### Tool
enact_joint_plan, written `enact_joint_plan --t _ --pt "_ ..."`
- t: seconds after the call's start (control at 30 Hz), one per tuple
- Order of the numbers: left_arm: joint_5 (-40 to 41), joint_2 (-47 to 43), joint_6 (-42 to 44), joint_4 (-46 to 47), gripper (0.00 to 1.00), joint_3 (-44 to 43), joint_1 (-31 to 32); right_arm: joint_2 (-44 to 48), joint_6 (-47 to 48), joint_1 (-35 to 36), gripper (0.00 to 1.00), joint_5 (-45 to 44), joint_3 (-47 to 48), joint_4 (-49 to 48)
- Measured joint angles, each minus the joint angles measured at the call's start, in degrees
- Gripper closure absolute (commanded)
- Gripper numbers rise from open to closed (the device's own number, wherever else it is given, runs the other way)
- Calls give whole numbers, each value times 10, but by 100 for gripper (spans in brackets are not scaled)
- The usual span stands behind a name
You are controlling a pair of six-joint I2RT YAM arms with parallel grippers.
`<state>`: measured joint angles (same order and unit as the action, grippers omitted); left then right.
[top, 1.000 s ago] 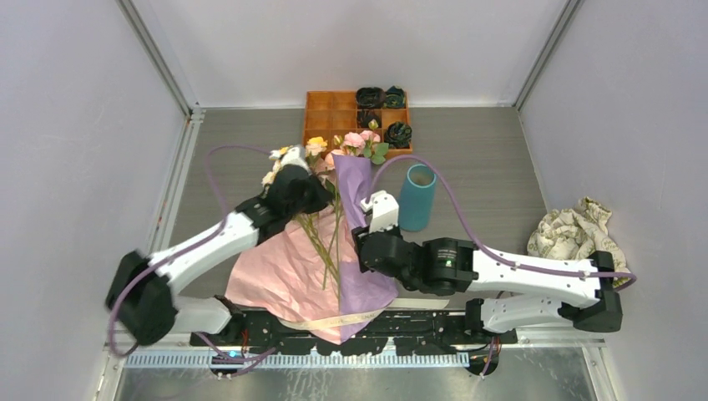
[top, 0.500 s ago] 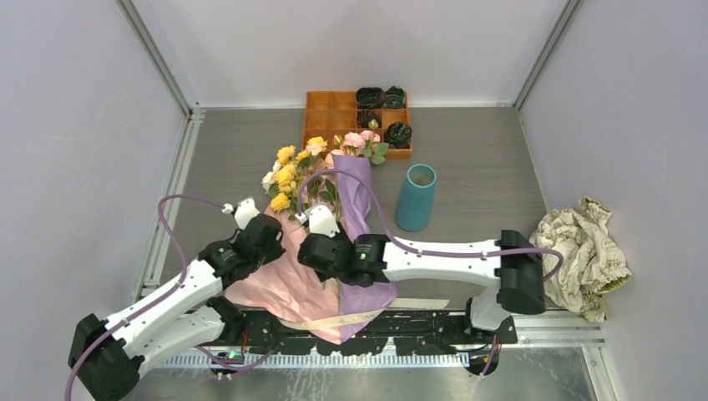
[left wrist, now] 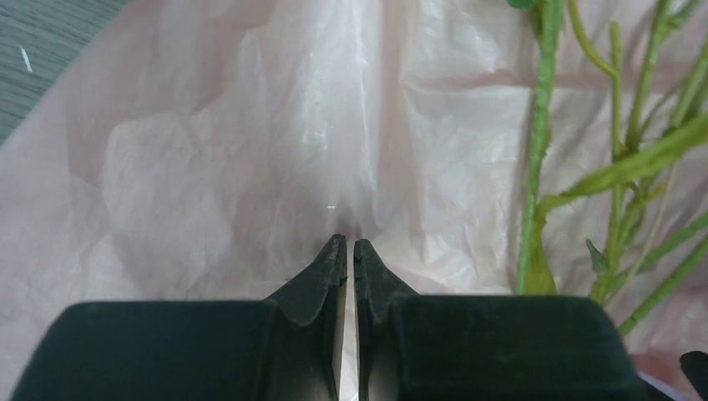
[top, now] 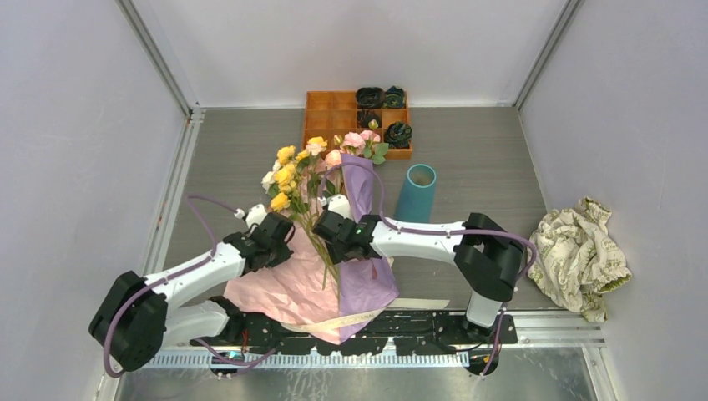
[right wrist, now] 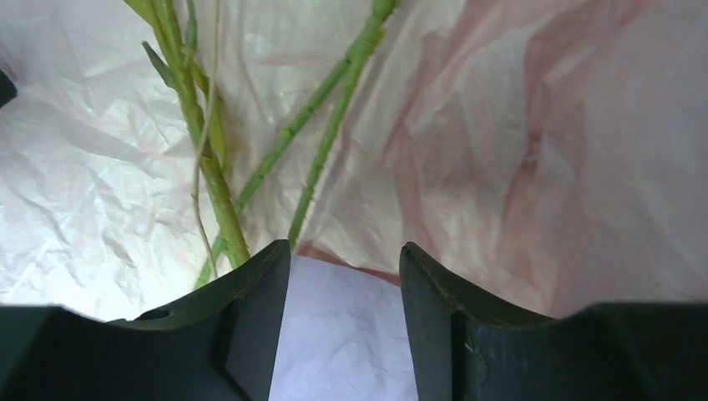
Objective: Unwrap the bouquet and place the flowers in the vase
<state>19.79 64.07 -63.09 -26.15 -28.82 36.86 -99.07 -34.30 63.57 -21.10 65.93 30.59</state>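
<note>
The bouquet lies unwrapped: its paper, pink inside (top: 271, 288) and purple outside (top: 367, 280), is spread flat near the front. The flowers (top: 288, 177), with yellow, pink and cream heads, lie across it pointing to the back, their green stems (left wrist: 537, 167) (right wrist: 210, 171) running down the middle. My left gripper (top: 280, 240) (left wrist: 349, 244) is shut, its tips at a crease of the pink paper (left wrist: 250, 167), left of the stems. My right gripper (top: 331, 230) (right wrist: 345, 251) is open just right of the stems, with a purple paper edge (right wrist: 342, 334) between its fingers. The teal vase (top: 416, 197) stands upright to the right.
An orange compartmented tray (top: 330, 109) with dark rosettes (top: 397, 134) sits at the back. A crumpled beige patterned cloth (top: 580, 251) lies at the right edge. A cream ribbon (top: 355, 317) lies across the paper's front. Grey walls close in both sides.
My left gripper has come down from the flower heads onto the pink paper. My right gripper has come down beside the stems. The yellow heads now show.
</note>
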Motion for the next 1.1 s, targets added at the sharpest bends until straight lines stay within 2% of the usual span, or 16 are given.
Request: enact_joint_plan --t 0.23,0.53,0.83,0.97,1.1 --pt "-40 9 2 30 91 4 -64 -57 -6 -27 44 64 0 -56" --pt "-89 -53 11 37 91 33 -179 -122 -21 -40 45 174 57 -151" --pt "-107 -65 33 33 92 18 -195 -228 -21 -46 44 242 197 -171" --pt "-122 -65 38 35 92 18 -196 -224 -17 -49 40 252 192 -171" --pt "-145 -65 40 56 92 30 -196 -173 -8 -51 38 252 124 -167"
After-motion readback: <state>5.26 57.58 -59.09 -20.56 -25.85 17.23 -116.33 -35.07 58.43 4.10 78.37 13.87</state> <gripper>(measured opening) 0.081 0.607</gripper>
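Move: The flower stems lie across the open pink wrapper, about 4 cm to the right hand's left and 3 cm below it. Counted from that same hand, the purple flap's lower part is some 7 cm right and 6 cm back, the yellow roses about 20 cm ahead and 11 cm left, and the vase roughly 16 cm right and 9 cm ahead. From the left hand, the stems lie about 8 cm to its right, barely lower than its tips. The stems and wrapper are pushed along to the left by the right hand, fingers kept apart, which sinks about 3 cm onto them, sweeps some 15 cm left while rolling its left side up, then backs off 3 cm to the right. The left hand, nearly shut and low over the paper, gives way 4–5 cm left and 3 cm forward, turning slightly counter-clockwise, then eases back right. ##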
